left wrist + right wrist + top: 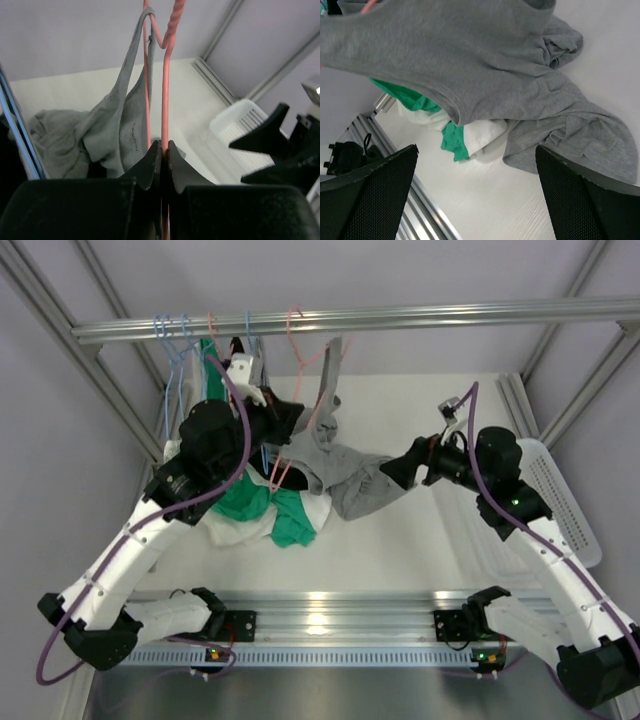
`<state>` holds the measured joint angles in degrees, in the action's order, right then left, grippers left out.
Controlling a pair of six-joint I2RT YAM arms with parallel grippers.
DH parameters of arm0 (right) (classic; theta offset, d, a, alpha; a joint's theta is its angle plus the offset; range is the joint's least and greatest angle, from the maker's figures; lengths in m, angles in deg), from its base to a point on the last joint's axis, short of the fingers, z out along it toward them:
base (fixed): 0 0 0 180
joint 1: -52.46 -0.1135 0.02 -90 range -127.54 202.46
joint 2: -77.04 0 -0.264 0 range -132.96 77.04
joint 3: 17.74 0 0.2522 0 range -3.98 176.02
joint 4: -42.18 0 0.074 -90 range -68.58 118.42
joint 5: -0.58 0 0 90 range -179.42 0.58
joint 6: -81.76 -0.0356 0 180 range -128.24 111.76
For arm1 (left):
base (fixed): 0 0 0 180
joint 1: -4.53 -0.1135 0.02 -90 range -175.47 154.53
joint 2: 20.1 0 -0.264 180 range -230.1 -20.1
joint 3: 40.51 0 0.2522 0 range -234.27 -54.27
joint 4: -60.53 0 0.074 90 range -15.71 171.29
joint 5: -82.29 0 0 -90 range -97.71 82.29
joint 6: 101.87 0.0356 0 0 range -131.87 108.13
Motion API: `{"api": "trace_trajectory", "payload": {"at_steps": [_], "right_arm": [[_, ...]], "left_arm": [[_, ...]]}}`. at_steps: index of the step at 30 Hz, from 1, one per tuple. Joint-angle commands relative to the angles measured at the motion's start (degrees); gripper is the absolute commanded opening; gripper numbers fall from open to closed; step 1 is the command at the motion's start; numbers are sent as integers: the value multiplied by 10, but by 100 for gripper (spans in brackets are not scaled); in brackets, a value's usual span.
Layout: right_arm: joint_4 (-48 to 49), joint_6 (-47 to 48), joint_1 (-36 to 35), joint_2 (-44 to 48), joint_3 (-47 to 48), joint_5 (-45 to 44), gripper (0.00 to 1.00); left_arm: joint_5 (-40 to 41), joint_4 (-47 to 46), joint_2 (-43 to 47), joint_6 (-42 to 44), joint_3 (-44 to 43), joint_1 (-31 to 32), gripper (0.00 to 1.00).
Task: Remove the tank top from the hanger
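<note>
A pink wire hanger (297,340) hangs from the rail, its wire (165,90) running down between my left fingers. The grey tank top (345,478) still has one strap (131,60) looped over the hanger's shoulder, and the rest of it sags onto the table. My left gripper (164,147) is shut on the hanger wire, below the strap. To the right of the garment my right gripper (476,150) stands wide open with nothing between its fingers, well above the table. The tank top's (470,50) grey cloth fills the top of the right wrist view.
A heap of green and white garments (270,515) lies under the left arm, also green cloth (452,142). Blue hangers (170,335) hang on the metal rail (420,314). A white basket (565,495) stands at the right edge; frame posts flank the table.
</note>
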<state>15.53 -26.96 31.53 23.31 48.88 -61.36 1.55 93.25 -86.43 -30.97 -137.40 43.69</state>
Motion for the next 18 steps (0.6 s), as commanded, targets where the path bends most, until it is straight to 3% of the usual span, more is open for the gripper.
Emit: {"api": "trace_trajectory", "payload": {"at_steps": [1,6,9,13,18], "right_arm": [[45,-11,-9,22,19,14,99],[76,-11,-21,27,39,91,98],[70,-2,-41,7,59,47,88],[44,22,-90,-33,92,-38,74],[40,34,-127,-39,98,-112,66]], "left_arm": [[-102,-47,78,-35,69,0,0],[-235,-48,163,-53,169,0,0],[-315,-49,182,-62,205,1,0],[-324,-50,185,-75,234,2,0],[-311,-49,197,-82,248,4,0]]}}
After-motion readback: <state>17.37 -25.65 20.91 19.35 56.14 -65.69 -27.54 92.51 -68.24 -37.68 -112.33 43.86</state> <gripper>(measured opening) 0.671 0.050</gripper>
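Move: The left hand already grips the near arm of the pink hanger; the tank top's far strap lies about 11 cm ahead of that hand, 7 cm to its right and some 3 cm higher. The right hand waits open, with that strap about 15 cm ahead, 11 cm to its left and 16 cm above. From the left hand, the rail is roughly 10 cm ahead and 10 cm up, and a blue hanger 5 cm ahead, 8 cm left, slightly lower. Keeping its fingers shut on the pink hanger, the left hand pulls back about 12 cm and sinks about 9 cm, turning clockwise some 30 degrees and tipping down a little, so that the hanger comes away from the rail and its far arm swings right towards the right hand. The right hand meets it, travelling left and up about 5 cm each way while its wide-open fingers close by about a third towards the far strap; no pinch can be made out yet. ##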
